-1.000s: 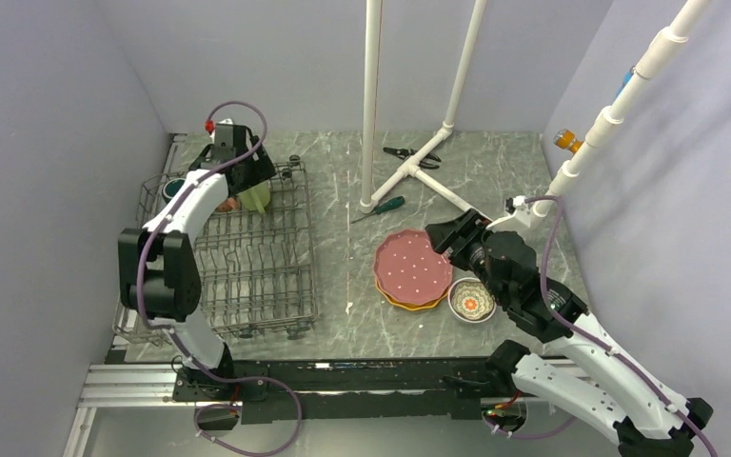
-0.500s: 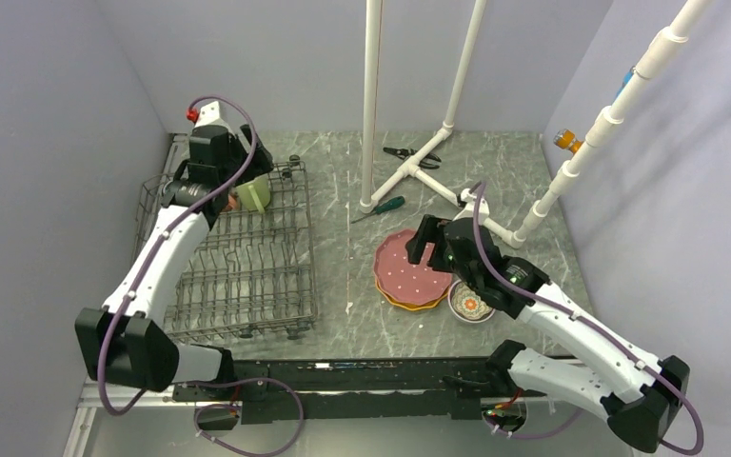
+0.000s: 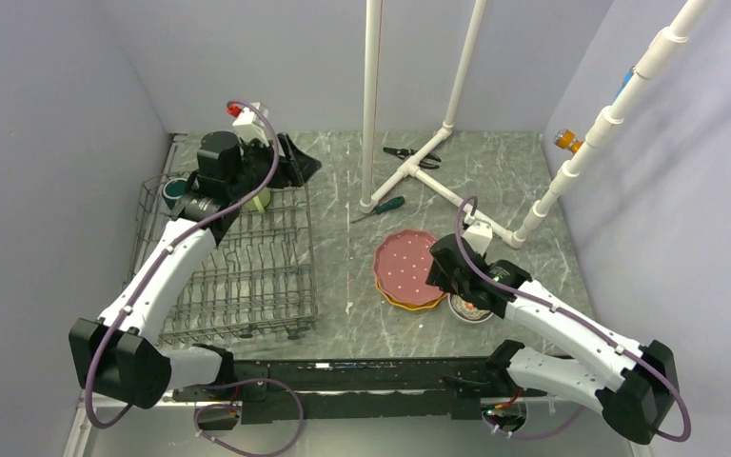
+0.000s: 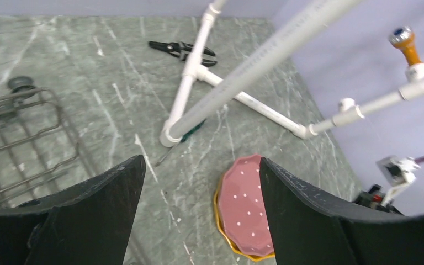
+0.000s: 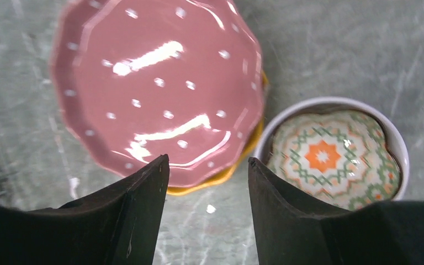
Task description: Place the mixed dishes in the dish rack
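The grey wire dish rack [image 3: 247, 271] stands at the left, with a dark green mug [image 3: 173, 190] and a light green mug [image 3: 260, 202] at its far end. The pink dotted plate [image 3: 405, 264] lies on the yellow-orange plate [image 3: 402, 303] at mid-table. The floral bowl [image 3: 474, 310] sits to their right, half under my right arm. My left gripper [image 3: 297, 168] is open and empty above the rack's far right corner [image 4: 27, 138]; its view shows the pink plate [image 4: 248, 204] ahead. My right gripper [image 5: 207, 161] is open and empty, low over the gap between pink plate [image 5: 154, 83] and bowl [image 5: 334, 152].
The white pipe frame [image 3: 409, 167] stands behind the plates, with pliers [image 3: 409, 153] and a green-handled screwdriver [image 3: 385, 205] beside it. An angled white pipe [image 3: 609, 119] rises at the right wall. Walls close in the left, back and right sides.
My left gripper has left the mugs in the rack, risen and swung right toward the table's middle. My right gripper has dropped lower and nearer, to the plates' right edge by the bowl.
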You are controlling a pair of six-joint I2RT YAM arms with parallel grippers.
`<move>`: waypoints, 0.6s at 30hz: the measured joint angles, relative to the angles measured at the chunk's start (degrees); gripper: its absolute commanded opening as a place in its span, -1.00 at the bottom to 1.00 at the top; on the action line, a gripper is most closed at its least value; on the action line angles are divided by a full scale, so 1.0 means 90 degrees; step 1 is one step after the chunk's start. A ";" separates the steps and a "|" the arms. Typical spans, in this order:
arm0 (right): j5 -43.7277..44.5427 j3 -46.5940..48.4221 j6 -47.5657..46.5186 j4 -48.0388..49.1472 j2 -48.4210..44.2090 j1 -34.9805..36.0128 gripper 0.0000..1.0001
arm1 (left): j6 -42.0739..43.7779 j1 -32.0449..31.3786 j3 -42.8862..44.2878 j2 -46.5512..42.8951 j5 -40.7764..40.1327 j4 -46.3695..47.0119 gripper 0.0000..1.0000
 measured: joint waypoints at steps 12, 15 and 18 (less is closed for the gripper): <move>0.0308 -0.0376 0.0860 -0.0631 0.0248 -0.0724 -0.38 | 0.0151 -0.0639 0.0000 0.0350 0.0624 0.0168 0.62; 0.0087 -0.0636 0.0833 -0.0588 0.0245 -0.1158 -0.39 | 0.0228 -0.0767 0.0000 0.0410 0.0629 0.0158 0.62; -0.0078 -0.0738 0.0801 -0.0580 0.0221 -0.1253 -0.39 | 0.0282 -0.0828 0.0017 0.0466 0.0641 0.0155 0.72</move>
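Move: The bowl the right gripper is after lies about 9 cm to its right and 2 cm back, some 10 cm below. Left of that gripper is the pink plate, roughly 7 cm left and 6 cm ahead, about 11 cm down, with the orange plate under it, 7 cm left and 5 cm ahead. From the empty left gripper the same bowl is about 45 cm right, 20 cm back and 29 cm below. Sweep the right gripper off the plates' edge to the right and down, some 6 cm each way, to the left part of the bowl, turning it about 15 degrees clockwise and tipping the fingers further down while closing them to about half their gap. Swing the empty, open left gripper about 6 cm right and slightly back, away from the rack, turning clockwise. ##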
